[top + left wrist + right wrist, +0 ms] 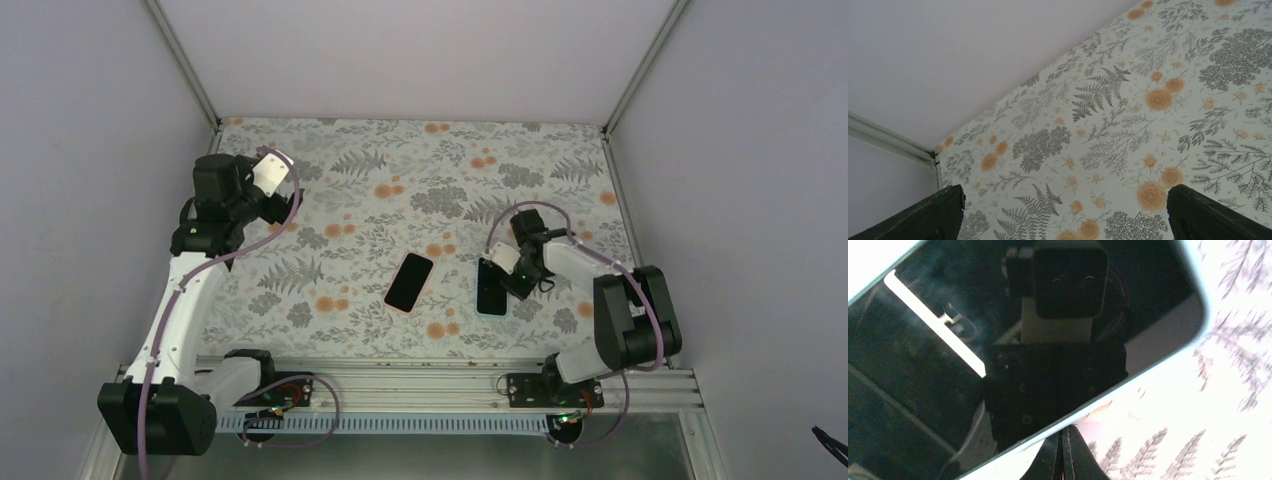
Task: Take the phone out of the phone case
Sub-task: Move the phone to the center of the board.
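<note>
A phone (491, 287) lies screen up at the table's middle right. In the right wrist view its glossy black screen (998, 340) mirrors the arm, and a pale rim that looks like the phone case (1198, 295) frames it. My right gripper (511, 283) is shut with nothing between its fingers. Its pressed-together fingertips (1063, 430) touch the long edge of that rim. My left gripper (272, 212) hangs raised at the far left, away from the phone. It stands open (1064, 190) over bare cloth.
A second dark phone-shaped slab (408, 282) lies left of the phone; I cannot tell whether it is a phone or a case. A floral cloth (380, 210) covers the table. Grey walls close in the back and sides, and a metal rail (440, 380) runs along the near edge.
</note>
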You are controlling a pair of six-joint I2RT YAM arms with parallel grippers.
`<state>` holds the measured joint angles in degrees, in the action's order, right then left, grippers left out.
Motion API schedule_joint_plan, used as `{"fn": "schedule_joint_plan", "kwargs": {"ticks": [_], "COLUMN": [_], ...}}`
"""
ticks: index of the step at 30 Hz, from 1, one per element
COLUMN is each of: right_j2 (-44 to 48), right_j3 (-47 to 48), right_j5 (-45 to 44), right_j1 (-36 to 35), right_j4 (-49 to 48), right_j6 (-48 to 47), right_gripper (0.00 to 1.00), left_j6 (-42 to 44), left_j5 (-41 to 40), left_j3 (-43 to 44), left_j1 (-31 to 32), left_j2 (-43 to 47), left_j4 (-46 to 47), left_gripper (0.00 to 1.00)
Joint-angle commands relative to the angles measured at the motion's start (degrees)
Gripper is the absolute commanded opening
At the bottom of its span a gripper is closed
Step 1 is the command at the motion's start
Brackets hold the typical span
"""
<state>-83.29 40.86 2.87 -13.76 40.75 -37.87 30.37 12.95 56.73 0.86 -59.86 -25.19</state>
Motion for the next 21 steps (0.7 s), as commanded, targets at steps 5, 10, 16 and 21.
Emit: {"fn": "schedule_joint_plan", "kwargs": {"ticks": [5,10,16,21], "right_j2": [-10.7,-11.6,-9.5,-7.0], "right_j3": [6.2,8.9,4.2,-1.3], "right_j5": [-0.2,2.8,0.8,1.9], "right_j1": [-6.5,-10.5,-10.8,-10.7], "right_j4": [-4.1,1.5,5.2,7.0], "right_j6": [2.2,1.9,1.4,1.3], "right_gripper": [0.04,0.04,0.04,0.04], "left_j6": [0.0,0.4,1.7,2.1], "left_j5": [-1.7,-2.5,-2.0,0.2], "left_j3": [-1.0,-1.3,-1.3,-1.1], "left_j1": [-0.1,-0.2,-0.2,-0.2], "left_j2": [3.0,4.3,5.7,5.4], "left_j4": [-2.3,-3.8,-6.0,-7.4], "left_gripper": [1.0,1.0,1.0,1.0]}}
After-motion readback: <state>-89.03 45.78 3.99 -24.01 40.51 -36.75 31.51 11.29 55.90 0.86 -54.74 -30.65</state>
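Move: The phone in the blue-rimmed case lies flat right beside the right hand's closed fingertips, its middle about 4 cm to their left and 1 cm back, about a centimetre lower. The other phone, pink-rimmed, lies some 25 cm to the left of that hand and about level with it. From the left hand, the blue-rimmed phone is roughly 45 cm to the right, 14 cm back and 27 cm down. The right hand, fingers kept shut and pointing down, keeps against the right long edge of the blue-rimmed phone and sweeps low over the board in an arc, about 4 cm forward while going left, then back again, ending some 5 cm to the left with a slight counter-clockwise turn of about 10 degrees. Meanwhile the open, empty left hand draws back about 2.5 cm at unchanged height. ##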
